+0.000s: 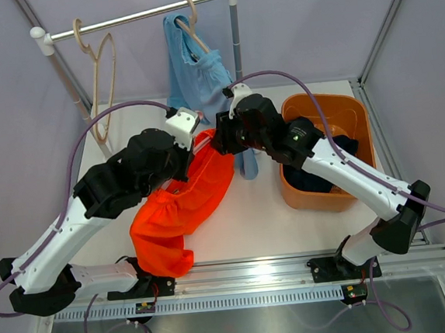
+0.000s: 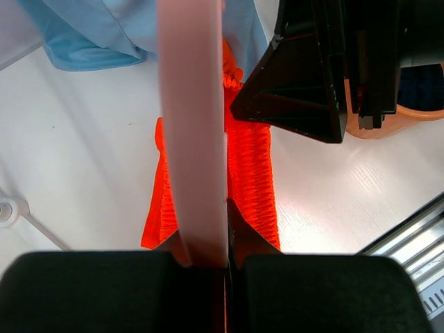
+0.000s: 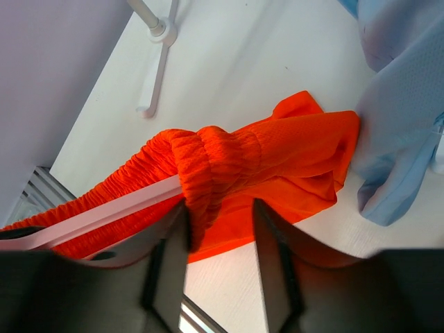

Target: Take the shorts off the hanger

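Note:
The orange shorts (image 1: 181, 205) hang from a pale pink hanger (image 2: 191, 139) and trail down onto the table. My left gripper (image 2: 227, 236) is shut on the hanger's bar. My right gripper (image 3: 222, 222) stands open around the bunched elastic waistband (image 3: 208, 170). The band rests against one finger, with a gap to the other. In the top view both grippers, left (image 1: 195, 143) and right (image 1: 219, 139), meet at the shorts' top end. The light blue shorts (image 1: 194, 64) hang on a hanger on the rail. The dark navy shorts (image 1: 321, 177) lie in the bin.
An orange bin (image 1: 359, 119) stands at the right of the table. An empty hanger (image 1: 99, 76) hangs at the left of the clothes rail (image 1: 132, 18). The rail's uprights (image 1: 236, 40) and foot (image 3: 156, 69) stand on the table behind the grippers.

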Robot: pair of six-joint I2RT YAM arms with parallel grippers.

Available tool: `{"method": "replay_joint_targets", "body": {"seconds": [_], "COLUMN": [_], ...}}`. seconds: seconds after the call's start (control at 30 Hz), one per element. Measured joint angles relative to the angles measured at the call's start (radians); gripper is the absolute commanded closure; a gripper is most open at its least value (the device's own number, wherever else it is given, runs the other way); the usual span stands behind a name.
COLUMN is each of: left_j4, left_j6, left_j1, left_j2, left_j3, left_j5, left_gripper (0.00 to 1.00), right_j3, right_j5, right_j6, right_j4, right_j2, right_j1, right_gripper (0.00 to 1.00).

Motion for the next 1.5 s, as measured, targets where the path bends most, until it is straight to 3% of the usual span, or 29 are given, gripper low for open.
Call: {"method": "replay_joint_targets", "body": {"seconds": [0.17, 0.2, 0.27, 0.6, 1.0, 1.5], "left_j4": [0.004, 0.004, 0.004, -0.012, -0.031, -0.005], "left_j6": [0.002, 0.003, 0.005, 0.026, 0.048, 0.048], "left_j1": [0.000, 0.000, 0.000, 0.000, 0.001, 0.001], "left_j2": [-0.005, -0.007, -0.011, -0.058, -0.158, -0.259], "left_j3": [0.000, 0.000, 0.000, 0.000, -0.025, -0.053], "left_j5": [0.003, 0.004, 0.007, 0.031, 0.102, 0.100], "left_gripper": [1.00, 1.00, 1.00, 1.00, 1.00, 1.00], "right_j3": [0.018, 0.021, 0.031, 0.098, 0.119, 0.113], "right_j5": [0.027, 0.033, 0.052, 0.208, 0.204, 0.155], "right_j6": [0.002, 0.002, 0.003, 0.005, 0.014, 0.031], "right_j4": [0.002, 0.001, 0.001, -0.039, -0.061, -0.041], "right_j2": [0.006, 0.007, 0.012, 0.074, 0.101, 0.108], "right_j1": [0.005, 0.005, 0.006, 0.001, -0.094, -0.100], "right_gripper": [0.83, 0.93, 1.00, 1.00, 1.00, 1.00]}}
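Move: Between the right hand's half-open fingers is the waistband edge of the orange shorts, only about 1 cm to their left and 1 cm back. The blue shorts hang some 15 cm ahead of that hand, and the orange basket stands about 30 cm to its right, 4 cm farther out and 25 cm lower. From the left hand, still gripping the pink hanger, that edge lies roughly 6 cm ahead, 8 cm right and 4 cm lower. Shutting its fingers, the right hand pinches the waistband edge, draws it about 7 cm forward towards the blue shorts and some 4 cm right, turning about 15 degrees clockwise, then holds there. The left hand keeps its grip on the hanger and pulls it the other way, back, left and up by roughly 4 to 5 cm each, tilting slightly. ##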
